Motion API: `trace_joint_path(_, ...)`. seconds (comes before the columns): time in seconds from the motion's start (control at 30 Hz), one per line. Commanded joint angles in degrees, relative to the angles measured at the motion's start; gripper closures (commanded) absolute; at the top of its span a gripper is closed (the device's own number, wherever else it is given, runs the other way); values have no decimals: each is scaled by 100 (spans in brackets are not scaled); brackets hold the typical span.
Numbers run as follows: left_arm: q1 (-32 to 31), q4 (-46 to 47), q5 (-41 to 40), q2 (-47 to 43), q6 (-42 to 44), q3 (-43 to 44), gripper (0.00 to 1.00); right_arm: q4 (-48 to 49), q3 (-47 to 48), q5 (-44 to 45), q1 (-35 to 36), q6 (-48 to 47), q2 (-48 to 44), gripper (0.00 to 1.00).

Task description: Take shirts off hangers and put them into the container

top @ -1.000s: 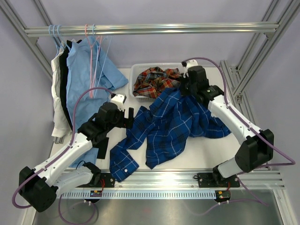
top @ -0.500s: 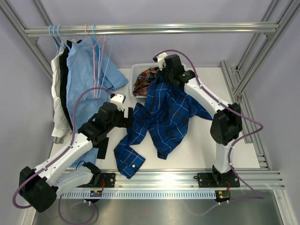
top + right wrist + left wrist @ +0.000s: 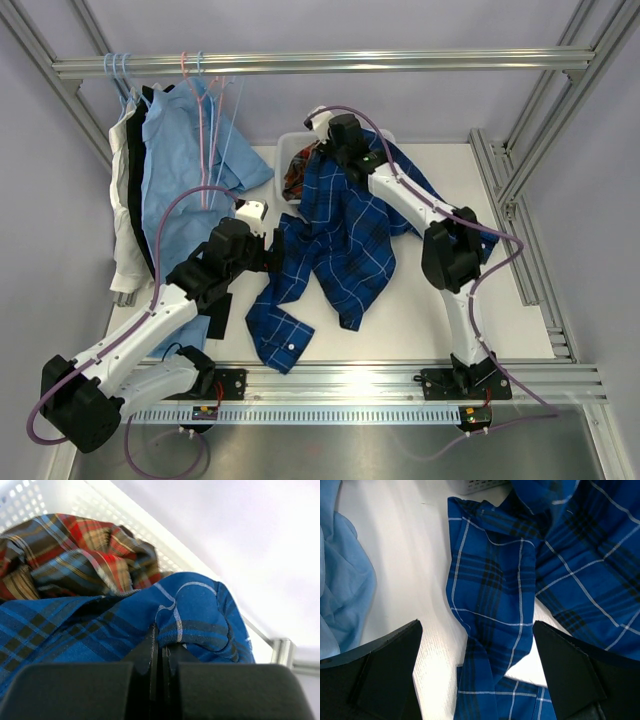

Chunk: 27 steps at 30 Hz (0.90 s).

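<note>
A dark blue checked shirt point(image 3: 340, 240) trails from the white container point(image 3: 287, 150) down across the table. My right gripper point(image 3: 322, 158) hangs over the container's left part, shut on a fold of that shirt point(image 3: 195, 615); the closed jaws point(image 3: 161, 640) pinch the cloth. A red-orange plaid shirt point(image 3: 85, 545) lies inside the container point(image 3: 30, 500). My left gripper point(image 3: 475, 624) stands open well above the table, over a sleeve of the blue shirt point(image 3: 495, 595), not touching it. Light blue point(image 3: 175, 170), black point(image 3: 133, 180) and white point(image 3: 122, 220) shirts hang on hangers at the left.
A bare pink hanger point(image 3: 200, 110) and pale blue hangers point(image 3: 120, 75) hang from the metal rail point(image 3: 320, 63) across the back. Frame posts stand at both sides. A hanging light blue sleeve point(image 3: 345, 580) lies left of my left gripper.
My right gripper has swung left across the container with the blue shirt, dragging the cloth left and over the basket. The left arm has not moved.
</note>
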Motion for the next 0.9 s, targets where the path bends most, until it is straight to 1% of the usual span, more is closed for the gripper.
trace_joint_path(0.0, 14, 372, -114, 18, -23, -40, 1, -406, 660, -295, 62, -77, 657, 98)
trace_joint_path(0.1, 14, 381, -123, 9, -23, -57, 1, -837, 722, -462, 71, 309, 905, 85)
trace_joint_path(0.13, 14, 381, -114, 0, -32, -57, 1, -918, 688, -471, 62, 510, 906, 78)
trace_joint_path(0.17, 14, 399, -105, -17, -32, -66, 1, -980, 644, -506, 71, 591, 880, 67)
trace_joint_path(0.2, 14, 399, -96, -26, -41, -92, 1, -998, 565, -524, 71, 661, 801, 63)
trace_joint_path(0.27, 14, 399, -88, -61, -50, -92, 1, -963, 310, -568, 80, 863, 442, 55)
trace_joint_path(0.3, 14, 399, -87, -61, -50, -92, 1, -963, 170, -603, 71, 908, 170, 50)
trace_joint_path(0.47, 14, 416, 27, -61, -76, -48, 1, -1270, -86, -559, 71, 1224, -324, 38)
trace_joint_path(0.5, 14, 416, 44, -61, -76, -40, 1, -1253, -191, -550, 71, 1277, -472, 33)
trace_joint_path(0.57, 14, 408, 62, -105, -85, -31, 1, -1218, -595, -603, 80, 1496, -684, 29)
trace_joint_path(0.67, 14, 320, 62, -167, -129, 13, 1, -1095, -1192, -814, 80, 1917, -1325, 24)
trace_joint_path(0.7, 14, 285, 53, -193, -181, 48, 1, -1016, -1359, -849, 71, 2014, -1692, 22)
trace_joint_path(0.77, 14, 215, 79, -184, -260, 144, 1, -928, -1860, -849, 71, 2383, -2080, 15)
trace_joint_path(0.8, 14, 197, 114, -150, -382, 162, 1, -893, -2218, -849, 80, 2646, -2439, 13)
trace_joint_path(0.83, 14, 197, 150, -114, -445, 180, 1, -875, -2422, -841, 71, 2787, -2599, 8)
trace_joint_path(0.87, 6, 197, 185, -88, -506, 189, 1, -849, -2616, -840, 71, 2937, -2784, 5)
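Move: The right hand holds a bunch of the blue plaid shirt; the container's middle lies about 4 cm back, 2 cm right and 16 cm below. Its far rim is some 5 cm ahead and 2 cm right; the red plaid shirt inside is centred roughly 3 cm back and 3 cm left. From the left hand, the container's middle is about 22 cm ahead, 14 cm right and 11 cm below. Right hand dips 9 cm, opens, releases the blue shirt into the container, then draws back 12 cm, rising. ##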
